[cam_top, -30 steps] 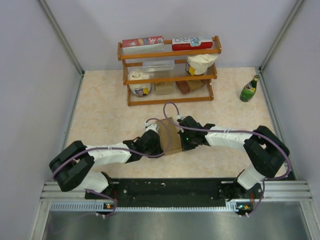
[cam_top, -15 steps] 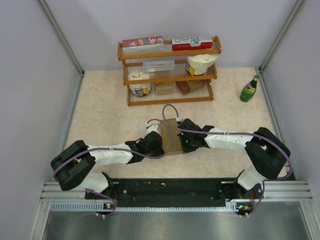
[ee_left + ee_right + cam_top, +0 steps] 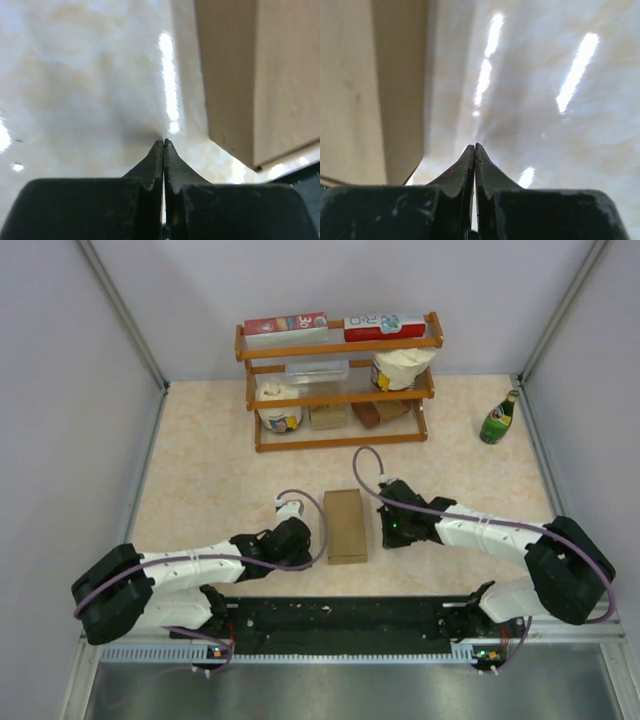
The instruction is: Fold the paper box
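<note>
The paper box (image 3: 346,525) lies flat on the table as a slim closed brown carton, its long side running front to back between the two arms. My left gripper (image 3: 297,536) is shut and empty, a little to the box's left; in the left wrist view the paper box (image 3: 260,80) fills the upper right, apart from the left gripper (image 3: 164,142). To the right of the carton my right gripper (image 3: 392,526) is shut with nothing in it. The right wrist view has the paper box (image 3: 370,85) on the left, clear of the right gripper (image 3: 474,146).
A wooden shelf (image 3: 338,380) with cartons, tubs and small items stands at the back of the table. A green bottle (image 3: 499,418) stands at the back right. Grey walls close both sides, and a black rail (image 3: 340,618) runs along the near edge.
Both grippers were pressed against the box's sides. They have drawn apart, left arm back to the left, right arm to the right. The box now lies flat and free.
</note>
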Motion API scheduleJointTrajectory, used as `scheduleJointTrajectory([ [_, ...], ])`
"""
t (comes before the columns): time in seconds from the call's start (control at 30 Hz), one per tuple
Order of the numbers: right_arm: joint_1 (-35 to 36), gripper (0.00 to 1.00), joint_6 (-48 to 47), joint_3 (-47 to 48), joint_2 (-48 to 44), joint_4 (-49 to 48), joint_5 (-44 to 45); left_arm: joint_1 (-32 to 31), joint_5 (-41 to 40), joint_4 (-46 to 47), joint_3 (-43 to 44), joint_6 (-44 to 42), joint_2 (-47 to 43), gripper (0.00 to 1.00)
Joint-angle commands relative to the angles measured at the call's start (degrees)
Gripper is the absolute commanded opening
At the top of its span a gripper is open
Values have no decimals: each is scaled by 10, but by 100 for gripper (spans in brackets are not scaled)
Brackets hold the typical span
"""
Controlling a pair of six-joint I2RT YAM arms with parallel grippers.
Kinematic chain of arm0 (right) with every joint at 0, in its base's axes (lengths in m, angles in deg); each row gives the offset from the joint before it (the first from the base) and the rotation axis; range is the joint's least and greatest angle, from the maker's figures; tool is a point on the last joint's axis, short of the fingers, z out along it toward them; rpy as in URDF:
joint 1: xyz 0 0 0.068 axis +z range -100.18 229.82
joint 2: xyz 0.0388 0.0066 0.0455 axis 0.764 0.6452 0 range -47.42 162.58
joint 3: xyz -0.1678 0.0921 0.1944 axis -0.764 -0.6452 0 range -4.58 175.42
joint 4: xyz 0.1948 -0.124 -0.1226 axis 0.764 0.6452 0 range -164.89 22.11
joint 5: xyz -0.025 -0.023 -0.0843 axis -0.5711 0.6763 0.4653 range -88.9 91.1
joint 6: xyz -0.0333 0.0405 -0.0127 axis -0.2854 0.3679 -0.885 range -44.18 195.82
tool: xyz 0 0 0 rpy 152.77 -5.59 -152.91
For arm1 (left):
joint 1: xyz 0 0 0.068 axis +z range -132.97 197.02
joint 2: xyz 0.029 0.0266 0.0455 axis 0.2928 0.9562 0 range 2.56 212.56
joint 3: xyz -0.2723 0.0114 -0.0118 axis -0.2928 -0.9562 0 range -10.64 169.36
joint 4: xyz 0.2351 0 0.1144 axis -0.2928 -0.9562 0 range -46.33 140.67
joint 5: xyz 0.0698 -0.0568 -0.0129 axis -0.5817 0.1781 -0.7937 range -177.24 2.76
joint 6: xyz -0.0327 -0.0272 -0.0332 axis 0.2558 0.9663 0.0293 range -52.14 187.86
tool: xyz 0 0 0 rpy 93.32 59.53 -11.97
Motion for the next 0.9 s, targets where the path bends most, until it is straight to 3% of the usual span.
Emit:
scheduleJointTrajectory([
  [0.0, -76, 1, -45, 31, -17, -28, 25, 65, -34, -14, 31, -61, -5, 0],
  [0.17, -116, 1, -102, 97, 50, -87, -13, 164, 17, 87, 66, -159, 75, 0],
  [0.27, -121, 0, -121, 146, 120, -95, -34, 189, 45, 117, 114, -196, 147, 0],
  [0.47, -121, 0, -105, 191, 185, -110, -67, 194, 125, 129, 184, -205, 239, 0],
  [0.73, -120, 0, -79, 183, 188, -146, -145, 188, 199, 189, 191, -198, 267, 0],
  [0.87, -121, 0, -76, 177, 177, -157, -161, 179, 198, 180, 197, -206, 259, 0],
])
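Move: The closed paper box lies between the two shut grippers and about level with them: its middle is some 10 cm ahead and 10 cm right of the left hand, and about 5 cm ahead and 10 cm left of the right hand. The wooden rack's near bar runs crosswise beyond the box, roughly 33 cm ahead and 9 cm right of the left hand, 28 cm ahead and 12 cm left of the right. The paper box gets fingers at its far end on both sides: each hand, fingers kept shut, sweeps forward low beside it (left about 13 cm, right about 12 cm), first bowing a little outward, then curving some 6 cm inward. Both slow to a near stop with the closed tips against the opposite long sides, near the far corners. ##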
